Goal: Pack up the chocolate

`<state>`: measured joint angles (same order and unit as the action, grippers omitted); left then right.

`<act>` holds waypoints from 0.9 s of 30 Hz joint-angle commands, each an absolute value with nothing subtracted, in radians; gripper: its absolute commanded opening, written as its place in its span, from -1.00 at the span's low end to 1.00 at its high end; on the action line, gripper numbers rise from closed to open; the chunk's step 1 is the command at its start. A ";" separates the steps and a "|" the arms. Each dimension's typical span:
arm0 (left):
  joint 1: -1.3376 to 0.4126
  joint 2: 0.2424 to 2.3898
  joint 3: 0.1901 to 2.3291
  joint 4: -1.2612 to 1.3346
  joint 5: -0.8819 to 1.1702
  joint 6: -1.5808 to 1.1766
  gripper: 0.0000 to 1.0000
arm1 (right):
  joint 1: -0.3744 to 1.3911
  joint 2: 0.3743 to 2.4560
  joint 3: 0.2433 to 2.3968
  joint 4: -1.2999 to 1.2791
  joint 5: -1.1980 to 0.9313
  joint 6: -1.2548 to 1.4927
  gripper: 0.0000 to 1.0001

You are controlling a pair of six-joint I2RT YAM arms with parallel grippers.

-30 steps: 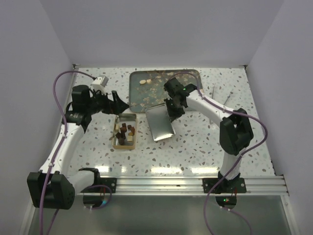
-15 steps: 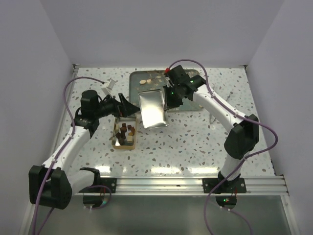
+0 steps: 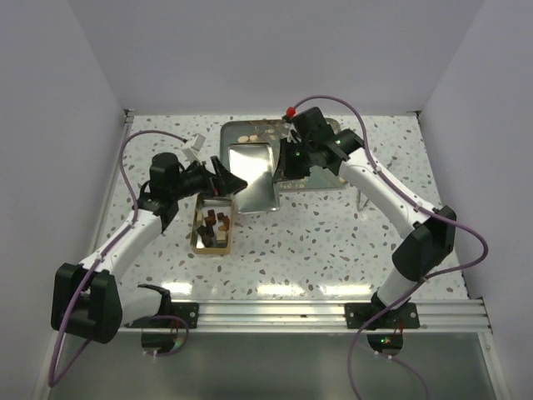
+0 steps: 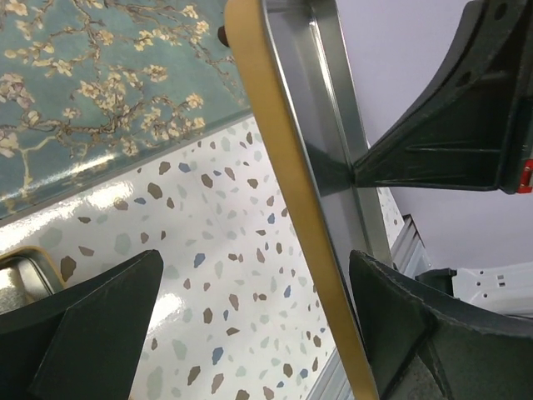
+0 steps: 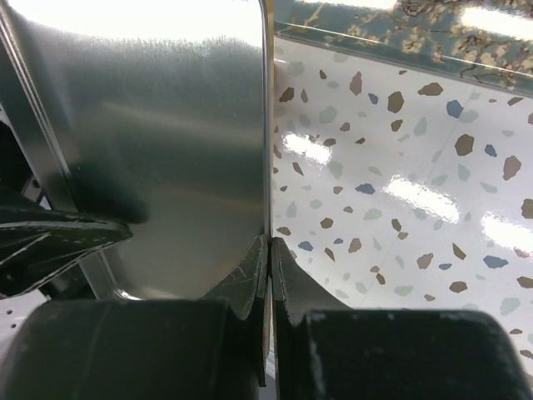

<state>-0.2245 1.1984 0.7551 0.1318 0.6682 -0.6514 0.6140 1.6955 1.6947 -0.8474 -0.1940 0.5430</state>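
Observation:
The open gold tin lies left of centre with several dark brown lumps of chocolate inside. Its lid, silver inside with a gold rim, hangs tilted above the table just behind the tin. My right gripper is shut on the lid's right edge, its fingertips pinched flat on the thin metal. My left gripper stands open at the lid's left edge. The gold rim runs between its fingers, close to the right one, not clamped.
The teal tray with a blossom print sits at the back, half covered by the raised lid. A corner of the tin shows at the left in the left wrist view. White walls close in the table on three sides.
The right arm has carried the lid left and back from the table's middle, tilting it up. The left gripper has swung right until its open fingers straddle the lid's edge.

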 commanded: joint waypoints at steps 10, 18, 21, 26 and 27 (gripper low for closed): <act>-0.272 1.238 0.790 0.245 0.683 -0.695 0.02 | 0.646 1.660 1.654 -0.784 -0.238 0.574 -1.00; -0.273 1.243 0.762 0.229 0.716 -0.672 -1.00 | 0.647 1.661 1.652 -0.788 -0.226 0.571 -0.94; -0.273 1.243 0.785 0.177 0.716 -0.605 -1.00 | 0.647 1.655 1.672 -0.819 -0.219 0.563 -0.51; -0.270 1.238 0.914 0.019 0.655 -0.284 -1.00 | 0.641 1.618 1.795 -1.004 -0.146 0.494 0.20; -0.271 1.235 0.929 0.002 0.643 -0.235 -1.00 | 0.635 1.611 1.840 -1.034 -0.144 0.488 0.24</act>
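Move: The lid is held up at its right edge by the right hand, its middle about 6 cm to the left of that hand and level with it. From the left hand, whose open fingers straddle the lid's left edge, the middle lies some 5 cm right and 2 cm ahead, at about the same height. The chocolate box sits roughly 8 cm back, 8 cm left and 17 cm below the left hand; the big tray's middle is about 14 cm ahead, 12 cm right and 19 cm below it. The left fingers close and pinch the lid's left edge as that hand slides about 2 cm to the right, over towards the right hand. The right hand keeps its pinch on the opposite edge while easing about 1.5 cm back and slightly down; only once the left grip is shut do its fingers open and let the lid go. ##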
